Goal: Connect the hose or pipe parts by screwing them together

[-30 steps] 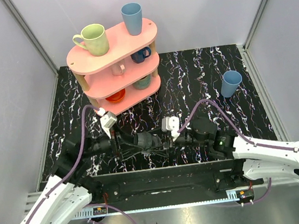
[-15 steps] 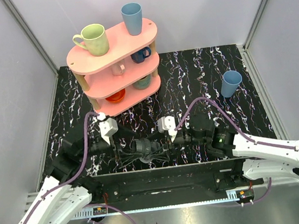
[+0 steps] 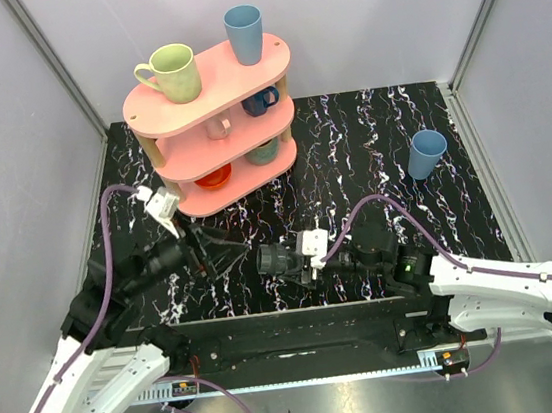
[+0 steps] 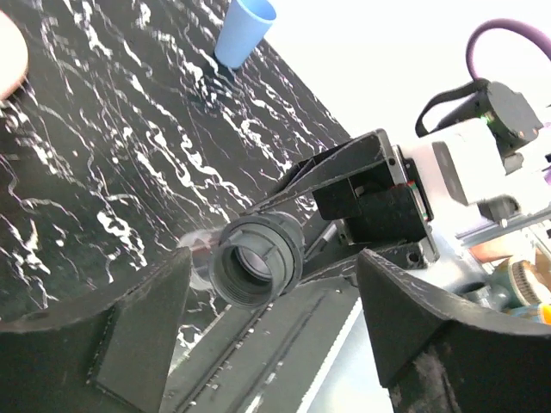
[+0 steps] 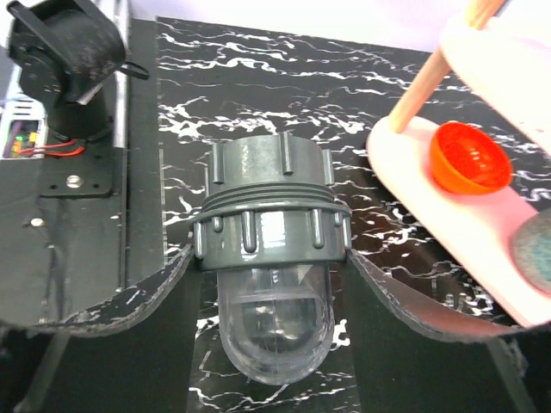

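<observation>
The pipe parts (image 3: pixel 274 259) sit together as one piece: a dark grey ribbed collar (image 5: pixel 271 219) on a translucent domed fitting (image 5: pixel 274 323). My right gripper (image 3: pixel 291 259) is shut on this piece, with its fingers (image 5: pixel 168 297) pressed against both sides of the collar (image 5: pixel 271 258). In the left wrist view the collar's open threaded end (image 4: pixel 256 261) faces the camera, a short way off. My left gripper (image 3: pixel 227 253) stands open to the left of the piece, apart from it. Its fingers (image 4: pixel 112 335) have nothing between them.
A pink three-tier shelf (image 3: pixel 240 75) with mugs and an orange bowl (image 5: pixel 469 159) stands at the back left of the black marbled table (image 3: pixel 349 147). A blue cup (image 3: pixel 426 153) stands at the right, and is also in the left wrist view (image 4: pixel 244 30). The arms' base rail (image 3: pixel 291 331) runs along the near edge.
My left gripper has let go of the pipe piece, opened, and drawn back to the left. The right gripper still holds the piece and has shifted slightly.
</observation>
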`<state>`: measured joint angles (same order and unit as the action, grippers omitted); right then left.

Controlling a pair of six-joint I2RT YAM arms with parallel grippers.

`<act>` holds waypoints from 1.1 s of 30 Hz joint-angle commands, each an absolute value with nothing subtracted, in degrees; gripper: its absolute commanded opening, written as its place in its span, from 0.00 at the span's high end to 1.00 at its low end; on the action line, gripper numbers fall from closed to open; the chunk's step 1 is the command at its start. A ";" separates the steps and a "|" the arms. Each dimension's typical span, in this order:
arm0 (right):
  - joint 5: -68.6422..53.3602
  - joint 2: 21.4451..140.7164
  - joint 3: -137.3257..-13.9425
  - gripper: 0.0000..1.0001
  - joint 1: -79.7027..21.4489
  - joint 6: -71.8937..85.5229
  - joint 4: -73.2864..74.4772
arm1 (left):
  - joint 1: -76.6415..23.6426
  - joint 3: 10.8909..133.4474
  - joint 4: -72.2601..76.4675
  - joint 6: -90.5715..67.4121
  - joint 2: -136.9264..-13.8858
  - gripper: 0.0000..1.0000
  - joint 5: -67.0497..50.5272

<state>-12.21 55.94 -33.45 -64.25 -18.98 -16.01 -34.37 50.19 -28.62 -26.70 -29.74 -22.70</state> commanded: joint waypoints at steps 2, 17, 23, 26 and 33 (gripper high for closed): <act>-5.45 56.68 -34.36 1.00 -65.56 -25.66 -25.75 | -34.19 55.63 -34.54 -39.88 -37.17 0.24 -24.33; -6.15 57.74 -33.92 1.00 -66.80 -24.44 -28.92 | -34.10 47.73 -24.09 -50.71 -41.31 0.42 -30.06; -5.36 58.36 -35.42 1.00 -66.80 -23.20 -26.11 | -34.10 43.69 -17.59 -51.68 -40.61 0.63 -33.13; -4.05 57.92 -35.59 1.00 -66.80 -22.33 -25.66 | -34.10 41.93 -12.58 -47.66 -40.34 0.80 -36.03; -7.64 58.89 -40.77 1.00 -66.45 -16.02 -18.21 | -34.10 35.16 -0.28 -33.86 -38.76 1.00 -44.01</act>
<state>-4.10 58.52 -34.52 -66.22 -21.34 -19.07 -34.09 38.09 -12.62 -43.81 -39.51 -35.88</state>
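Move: The grey collar of the hose fitting, mouth towards the left hand, lies about 7 cm to the left hand's right, some 2 cm back and 8 cm below it. The right hand already grips that fitting, the collar being level with its hand point and about 1 cm left of it. Ahead of the left hand on the lowest shelf are the orange bowl, roughly 26 cm out and 4 cm left, and the teal mug, 30 cm out and 7 cm right, both some 24 cm lower. Down and to the right, about 5 to 6 cm each way, the left hand comes in to the open mouth of the grey collar, rolling and tipping downward some 30 degrees and then easing partly back. Its wide fingers narrow on the way and shut nearly fully at the collar's rim, pinching its wall. The right hand keeps its grip, shifting about 2 cm forward while rising slightly and sinking again. ##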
